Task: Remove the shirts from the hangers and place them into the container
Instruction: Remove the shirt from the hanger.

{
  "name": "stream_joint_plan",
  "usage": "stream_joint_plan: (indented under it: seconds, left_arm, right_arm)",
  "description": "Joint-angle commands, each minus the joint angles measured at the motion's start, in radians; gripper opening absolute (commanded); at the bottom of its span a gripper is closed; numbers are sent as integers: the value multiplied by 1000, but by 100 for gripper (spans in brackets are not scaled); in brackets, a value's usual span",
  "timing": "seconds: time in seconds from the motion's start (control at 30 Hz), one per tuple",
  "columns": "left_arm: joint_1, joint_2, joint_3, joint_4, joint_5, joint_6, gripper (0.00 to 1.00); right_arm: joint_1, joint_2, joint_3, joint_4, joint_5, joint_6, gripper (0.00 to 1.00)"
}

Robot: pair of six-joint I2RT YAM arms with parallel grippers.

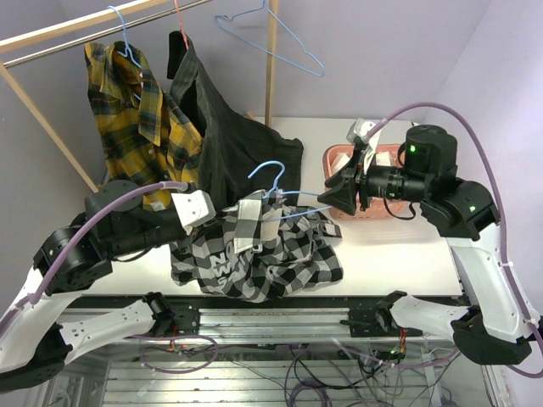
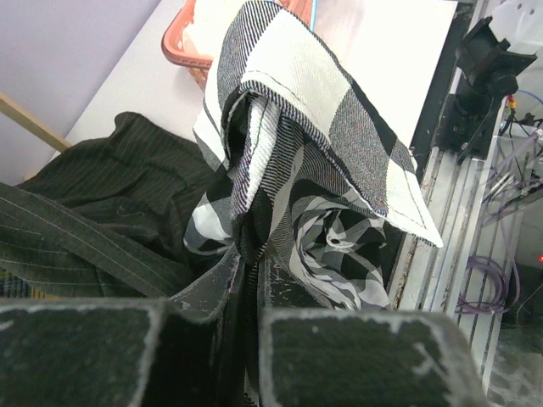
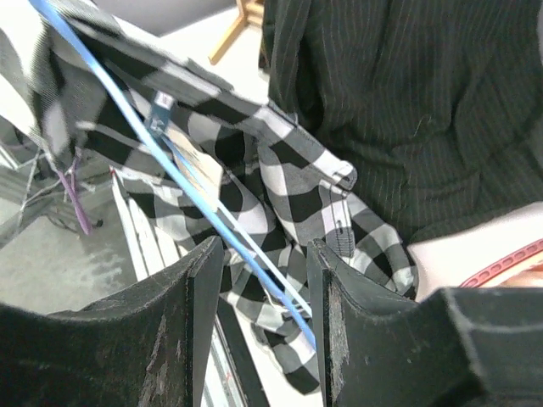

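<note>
The black-and-white checked shirt (image 1: pixel 263 250) lies heaped at the table's near edge. My left gripper (image 1: pixel 242 214) is shut on a fold of it (image 2: pixel 280 110) and lifts that fold. A light blue hanger (image 1: pixel 271 174) sticks out of this shirt. Its wire (image 3: pixel 195 186) runs slantwise between the fingers of my right gripper (image 3: pixel 265 250), which stand apart, and it reaches the right finger's inner face. The salmon-pink container (image 1: pixel 338 153) stands behind the right gripper (image 1: pixel 338 197), with white cloth (image 2: pixel 208 30) in it. The yellow plaid shirt (image 1: pixel 140 106) and the dark pinstriped shirt (image 1: pixel 225 127) hang on hangers.
A wooden rack with a rod (image 1: pixel 85 30) and an upright pole (image 1: pixel 271 59) stands at the back. An empty light blue hanger (image 1: pixel 276 34) hangs on it. The pinstriped shirt's tail spreads over the table (image 2: pixel 102 195). The table's metal front rail (image 2: pixel 441 195) runs just beside the checked shirt.
</note>
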Motion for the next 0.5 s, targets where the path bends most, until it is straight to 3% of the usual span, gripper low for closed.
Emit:
stream_joint_plan:
  seconds: [0.0,0.1,0.17,0.3,0.47]
  left_arm:
    - [6,-11,53,69,56,0,7]
    - [5,-16,58,66,52,-2,7]
    - [5,-16,58,65,47,-4,7]
    - [6,-13,49,68,26,-11,7]
    - [6,-7,-11,159,-148,-50,7]
  right_arm:
    - [-3,-17,-65,19,-27,-48,45]
    - [-3,-16,-87,24,-39,-55,43]
    - [-3,-17,-87,23,-42,-56,35]
    - [-3,-18,-83,17,-16,-42,1]
    - [-3,-26,-65,9,103,10,0]
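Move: The blue hanger's bare right end lies about 3 cm below the right hand, within a centimetre of straight under its open fingers. From that hand the hook is some 16 cm left and 6 cm ahead, the checked shirt's collar about 22 cm left and 5 cm back, and the basket 16 cm right, 11 cm ahead and well below. The hanger's right end is roughly 30 cm right and 4 cm ahead of the left hand, about level in height. Sinking about 3 cm almost straight down, the right hand brings its half-open fingers around the hanger's bare right end, stops there and pinches them shut on the blue bar. The left hand keeps its shut grip on the checked shirt beside the collar and lifts it a little, 1.5 cm or so. ##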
